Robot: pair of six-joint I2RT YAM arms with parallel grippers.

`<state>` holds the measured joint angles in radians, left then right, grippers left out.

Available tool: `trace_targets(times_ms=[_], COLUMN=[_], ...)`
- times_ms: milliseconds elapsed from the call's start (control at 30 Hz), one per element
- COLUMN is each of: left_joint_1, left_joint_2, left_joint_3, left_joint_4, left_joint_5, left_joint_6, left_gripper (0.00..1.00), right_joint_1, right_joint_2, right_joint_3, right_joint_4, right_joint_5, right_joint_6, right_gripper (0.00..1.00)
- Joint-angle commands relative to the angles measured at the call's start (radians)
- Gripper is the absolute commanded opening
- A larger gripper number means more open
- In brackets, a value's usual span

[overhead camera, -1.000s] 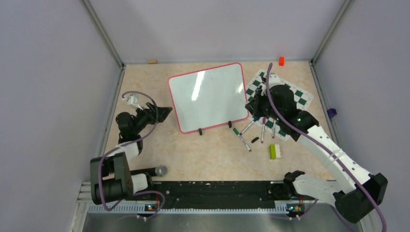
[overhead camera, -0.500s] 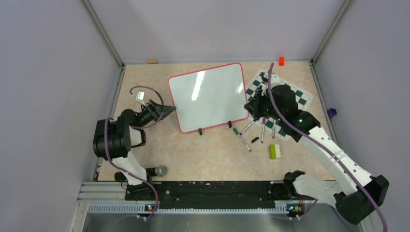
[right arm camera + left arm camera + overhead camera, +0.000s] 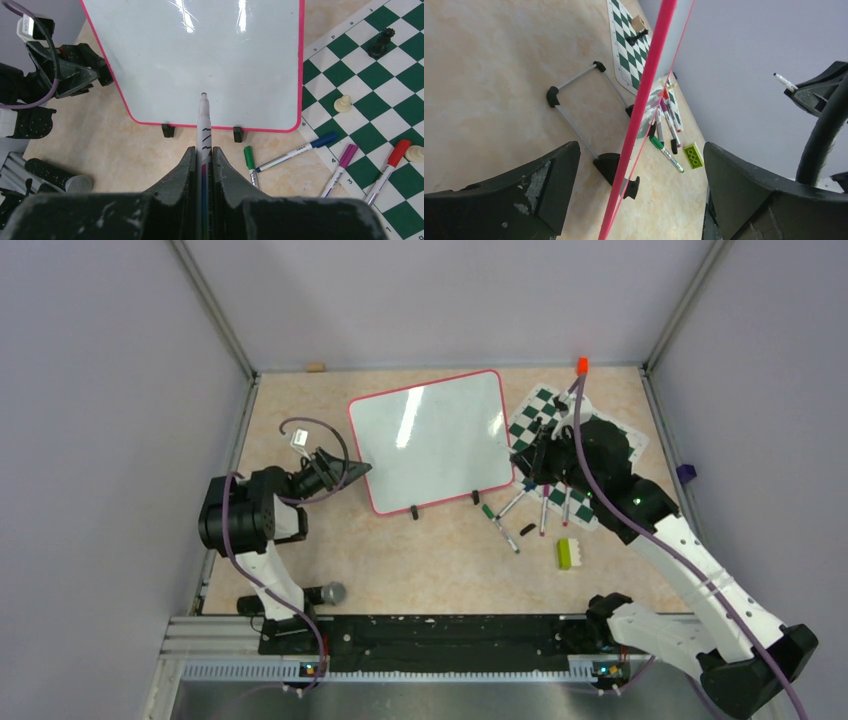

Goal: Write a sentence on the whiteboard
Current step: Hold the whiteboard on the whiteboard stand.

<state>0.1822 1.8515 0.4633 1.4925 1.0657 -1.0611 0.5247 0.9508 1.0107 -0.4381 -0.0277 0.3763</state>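
The whiteboard (image 3: 430,435) has a pink rim and stands on two black clips (image 3: 413,511) at mid-table. Its face (image 3: 200,50) shows only glare; no sentence is in view. My left gripper (image 3: 356,468) is open and straddles the board's lower left edge. In the left wrist view the pink rim (image 3: 646,95) runs between the wide fingers (image 3: 549,175) of that gripper (image 3: 639,150) without touching them. My right gripper (image 3: 202,150) is shut on a white marker (image 3: 203,125). The marker's bare tip points at the lower part of the board; contact cannot be told.
Green (image 3: 497,525), blue, purple and red markers (image 3: 387,167) lie right of the board. A lime brick (image 3: 566,553) lies near them. The chess mat (image 3: 620,440) with a few pieces sits under my right arm. An orange block (image 3: 582,365) is at the back, a grey-headed microphone (image 3: 333,592) near the front left.
My left arm has lowered and carried its open gripper rightward onto the board's edge. My right arm shifted slightly back and right, still holding the marker.
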Motion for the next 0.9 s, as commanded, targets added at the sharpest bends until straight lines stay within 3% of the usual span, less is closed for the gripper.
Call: trace_targets(times_ms=[0, 400, 467, 533, 700, 867], left_joint_1=[-0.052, -0.064, -0.066, -0.066, -0.067, -0.068], left_joint_2=[0.034, 0.062, 0.075, 0.077, 0.08, 0.115], left_joint_3=[0.024, 0.009, 0.025, 0.035, 0.069, 0.158], left_joint_4=[0.127, 0.126, 0.127, 0.127, 0.125, 0.127], left_joint_5=[0.026, 0.079, 0.101, 0.108, 0.105, 0.16], left_joint_6=[0.068, 0.248, 0.251, 0.25, 0.259, 0.193], left_gripper=[0.99, 0.98, 0.92, 0.79, 0.65, 0.66], right_joint_1=[-0.008, -0.008, -0.007, -0.008, -0.008, -0.007], right_joint_2=[-0.016, 0.008, 0.011, 0.012, 0.013, 0.008], right_joint_3=[0.052, 0.036, 0.033, 0.03, 0.04, 0.042], right_joint_4=[-0.005, 0.011, 0.017, 0.02, 0.019, 0.018], right_joint_5=[0.014, -0.004, -0.007, -0.009, -0.011, -0.011], right_joint_6=[-0.008, 0.023, 0.024, 0.024, 0.01, -0.002], right_gripper=[0.0, 0.0, 0.0, 0.0, 0.0, 0.0])
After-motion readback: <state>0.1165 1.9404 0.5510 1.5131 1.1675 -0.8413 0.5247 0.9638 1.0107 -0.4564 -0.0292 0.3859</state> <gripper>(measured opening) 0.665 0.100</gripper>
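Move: Just off the left hand's open fingers is the whiteboard's left edge, about 3 cm to the right and 1 cm ahead, at roughly the same height. The stand's left foot lies some 10 cm right, 4 cm back and 11 cm below; its right foot some 22 cm right, 1 cm back, equally low. For the right hand, which holds a marker, that edge is about 30 cm left, 8 cm ahead and 15 cm below. Easing to its right by some 2.5 cm and at first sinking about as much, the left hand brings its fingers around the whiteboard's left edge while the wrist turns roughly 15 degrees, tipping the fingers up and clockwise. The fingers then close by about a third, one on each side of the pink rim, as the hand comes back up and forward about 1 cm; a firm pinch can't be seen. ##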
